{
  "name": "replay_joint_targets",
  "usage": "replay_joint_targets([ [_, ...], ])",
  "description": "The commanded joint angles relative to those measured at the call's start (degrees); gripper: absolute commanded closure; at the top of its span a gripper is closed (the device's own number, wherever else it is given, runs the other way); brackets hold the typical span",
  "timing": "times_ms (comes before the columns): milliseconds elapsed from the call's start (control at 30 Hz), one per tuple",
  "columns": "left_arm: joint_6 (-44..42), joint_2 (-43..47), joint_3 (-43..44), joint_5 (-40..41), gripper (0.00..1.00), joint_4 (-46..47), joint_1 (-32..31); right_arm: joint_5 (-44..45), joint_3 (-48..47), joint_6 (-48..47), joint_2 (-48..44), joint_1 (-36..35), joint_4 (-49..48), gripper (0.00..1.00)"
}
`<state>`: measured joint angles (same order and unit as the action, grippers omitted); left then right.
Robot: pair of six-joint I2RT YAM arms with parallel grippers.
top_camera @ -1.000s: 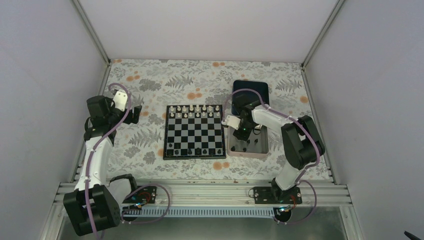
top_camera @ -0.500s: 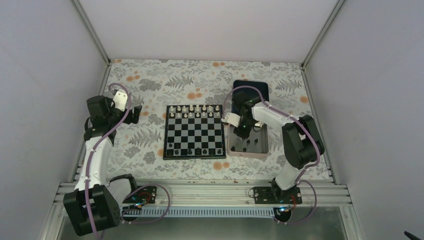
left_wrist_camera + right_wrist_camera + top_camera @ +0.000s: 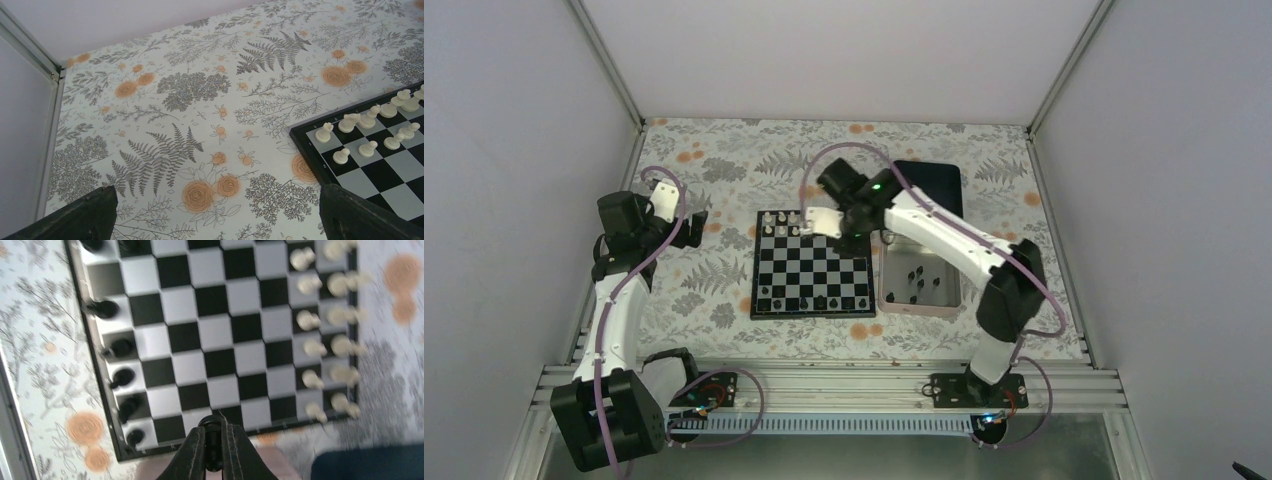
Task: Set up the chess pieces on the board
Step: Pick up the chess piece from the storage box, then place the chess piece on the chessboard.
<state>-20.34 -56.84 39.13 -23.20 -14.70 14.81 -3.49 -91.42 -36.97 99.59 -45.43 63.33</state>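
Note:
The board (image 3: 814, 265) lies mid-table, with white pieces along its far rows and several black chess pieces (image 3: 822, 301) along its near row. More black pieces (image 3: 916, 285) lie in the silver tray (image 3: 921, 306) to its right. My right gripper (image 3: 856, 243) hovers over the board's far right corner. In the right wrist view it (image 3: 213, 440) is shut on a small black chess piece (image 3: 213, 429) above the board's edge (image 3: 220, 340). Left of the board, my left gripper (image 3: 220, 220) stands open over bare cloth.
A dark blue tray (image 3: 934, 180) sits behind the silver tray. White pieces (image 3: 350, 122) stand on the board corner (image 3: 305, 150) nearest the left gripper. The flowered cloth covers the table, and grey walls close in on three sides.
My right gripper shut on a black piece in the silver tray, lifted it and swung left and away to the board's far right corner. The left arm has not moved.

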Motion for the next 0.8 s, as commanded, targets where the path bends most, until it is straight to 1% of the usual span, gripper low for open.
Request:
replay_joint_targets([
  [0, 0.12, 0.51, 0.25, -1.1, 0.0, 0.58, 0.39, -1.45, -7.03, -0.69, 7.97, -5.87, 4.19, 0.95],
  [167, 0.12, 0.6, 0.17, -1.05, 0.0, 0.55, 0.4, -1.77, -13.28, -1.71, 17.09, -10.45, 4.25, 0.95],
  [333, 0.12, 0.62, 0.15, -1.12, 0.0, 0.7, 0.39, -2.92, -17.3, -2.74, 23.54, -12.18, 4.87, 0.95],
  [767, 0.21, 0.88, -0.02, -1.17, 0.0, 1.19, 0.4, -4.52, -22.82, -3.46, 31.67, -14.35, 5.61, 0.95],
])
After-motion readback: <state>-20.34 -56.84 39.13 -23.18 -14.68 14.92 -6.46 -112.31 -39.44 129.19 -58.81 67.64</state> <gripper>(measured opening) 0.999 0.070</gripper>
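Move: Over the board, the right hand already holds a black chess piece. The free second-row square it is being taken to lies some 14 cm left, 5 cm back and 14 cm below. The nearest black pawn stands 3 cm farther left of that square. The tall black piece is 3 cm back and 3 cm right of the square, the black knight 3 cm back and 3 cm left. From the left hand that square is about 21 cm right, 11 cm back and 17 cm below. Sweeping left and then down over the board, the right hand carries the gripped black piece towards the free second-row square beside the black pawn, some 12 cm left and 10 cm down, drawing back about 4.5 cm as well. The wrist turns roughly 15 degrees counter-clockwise and its fingers come nearer to straight down; the descent slows sharply towards the end, and the fingers keep their hold. ##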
